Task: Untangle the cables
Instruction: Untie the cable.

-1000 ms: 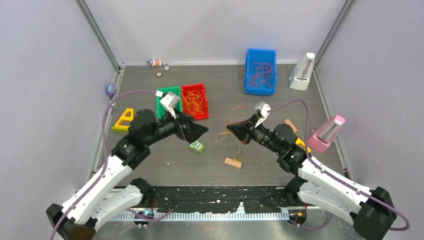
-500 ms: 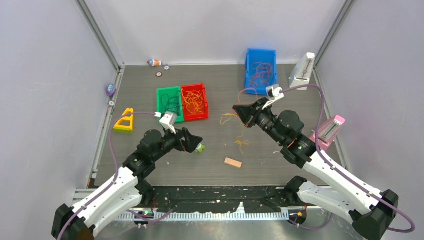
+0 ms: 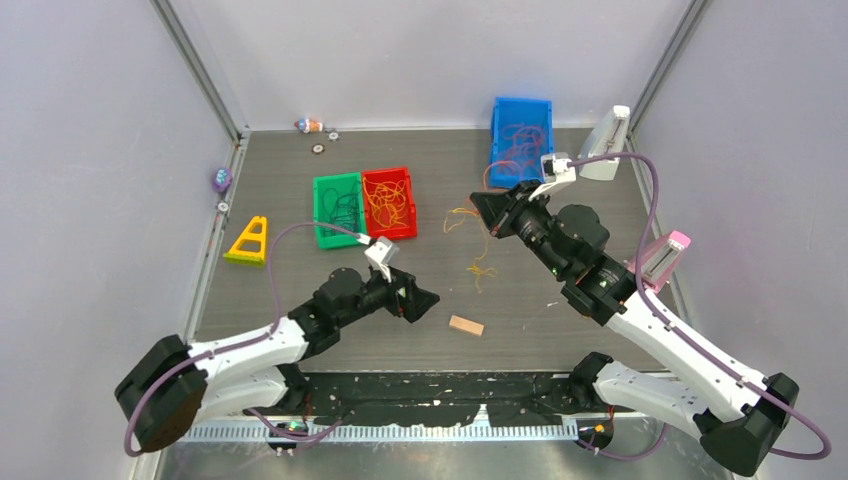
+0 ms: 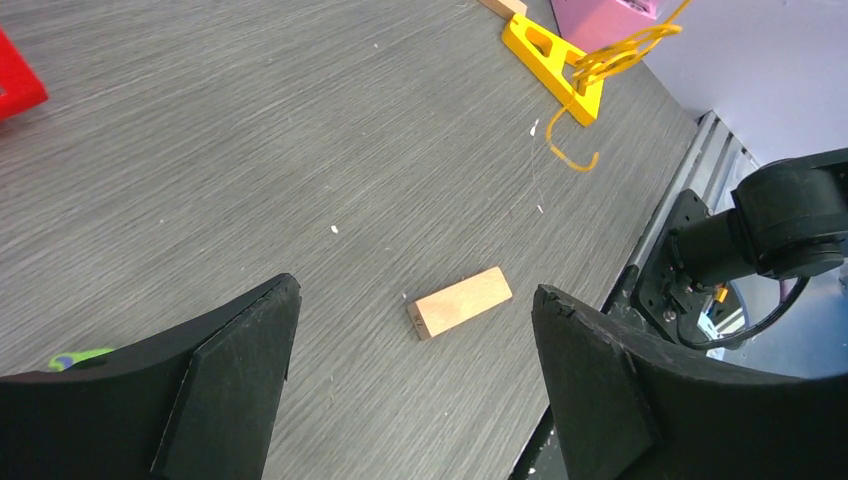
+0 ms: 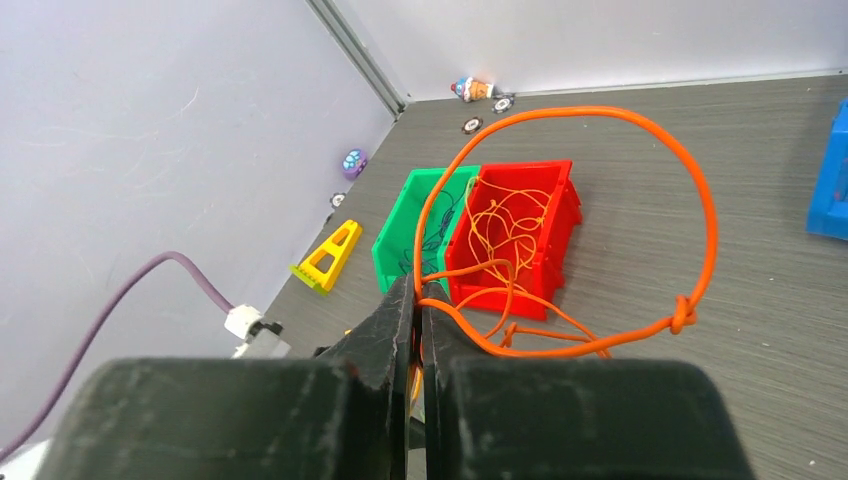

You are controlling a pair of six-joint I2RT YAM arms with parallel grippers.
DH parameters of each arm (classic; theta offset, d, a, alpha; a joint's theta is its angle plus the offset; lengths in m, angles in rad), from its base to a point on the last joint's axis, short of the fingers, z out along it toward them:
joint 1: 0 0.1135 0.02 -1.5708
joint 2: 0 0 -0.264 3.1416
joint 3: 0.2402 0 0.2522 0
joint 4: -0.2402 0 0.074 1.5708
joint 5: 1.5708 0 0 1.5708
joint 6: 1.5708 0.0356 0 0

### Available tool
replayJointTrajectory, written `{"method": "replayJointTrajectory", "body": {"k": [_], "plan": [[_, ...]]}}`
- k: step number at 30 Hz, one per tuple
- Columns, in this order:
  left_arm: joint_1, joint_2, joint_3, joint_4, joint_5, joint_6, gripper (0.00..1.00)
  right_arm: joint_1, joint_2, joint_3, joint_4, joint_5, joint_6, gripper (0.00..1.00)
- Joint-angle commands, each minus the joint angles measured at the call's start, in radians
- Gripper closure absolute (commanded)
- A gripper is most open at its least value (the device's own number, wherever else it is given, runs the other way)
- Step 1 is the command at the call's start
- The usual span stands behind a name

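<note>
My right gripper [image 3: 478,206] [image 5: 418,287] is shut on a thin orange cable [image 5: 690,200] that loops up in front of its jaws with a knot in it. In the top view, orange cables [image 3: 480,262] dangle from it down to the table. More cables lie in the red bin [image 3: 388,203], the green bin [image 3: 338,208] and the blue bin [image 3: 521,140]. My left gripper [image 3: 425,298] [image 4: 414,292] stands open low over the table with nothing between its fingers. In the left wrist view a hanging orange cable [image 4: 620,55] shows far ahead.
A wooden block [image 3: 465,325] [image 4: 462,302] lies just ahead of the left gripper. A yellow triangle [image 3: 248,240] sits at the left. A pink stand [image 3: 660,255] and a white stand [image 3: 605,140] are at the right. Small toys [image 3: 310,126] lie by the back wall.
The left arm has swung away from the bins, forward and right, to the wooden block, and now covers the green toy. The right gripper has carried the orange cables back and right.
</note>
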Motion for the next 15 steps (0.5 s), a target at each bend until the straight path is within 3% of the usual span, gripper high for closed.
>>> {"method": "replayJointTrajectory", "body": {"k": [1, 7, 15], "plan": [[-0.031, 0.107, 0.057, 0.245, -0.018, 0.057, 0.14, -0.003, 0.002, 0.06, 0.011, 0.021, 0.018, 0.94], [-0.046, 0.211, 0.133, 0.38, 0.023, 0.069, 0.13, -0.003, 0.004, 0.065, 0.01, 0.012, 0.025, 0.94], [-0.098, 0.297, 0.267, 0.425, 0.072, 0.152, 0.16, -0.003, 0.015, 0.074, 0.0, -0.002, 0.034, 0.95]]}}
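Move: The yellow tangle at the hanging end of the cable is about 10 cm to the left hand's right, 4 cm ahead and roughly 4 cm higher. The wooden block on the table is about 8 cm to that hand's right, 3 cm ahead and 13 cm below; the green toy is some 7 cm left, 8 cm ahead and 12 cm below. From the right hand, which already holds the cable above, the tangle hangs some 16 cm below, 3 cm back and 2 cm left. Rightward and level at first, then climbing as well, the left hand travels about 7 cm right and 7 cm up towards the hanging yellow tangle, its fingers staying wide open and tipping up some 15 degrees. The right hand stays in place, its closed fingers keeping the cable hanging; no touch of the left fingers on the cable can be seen. ##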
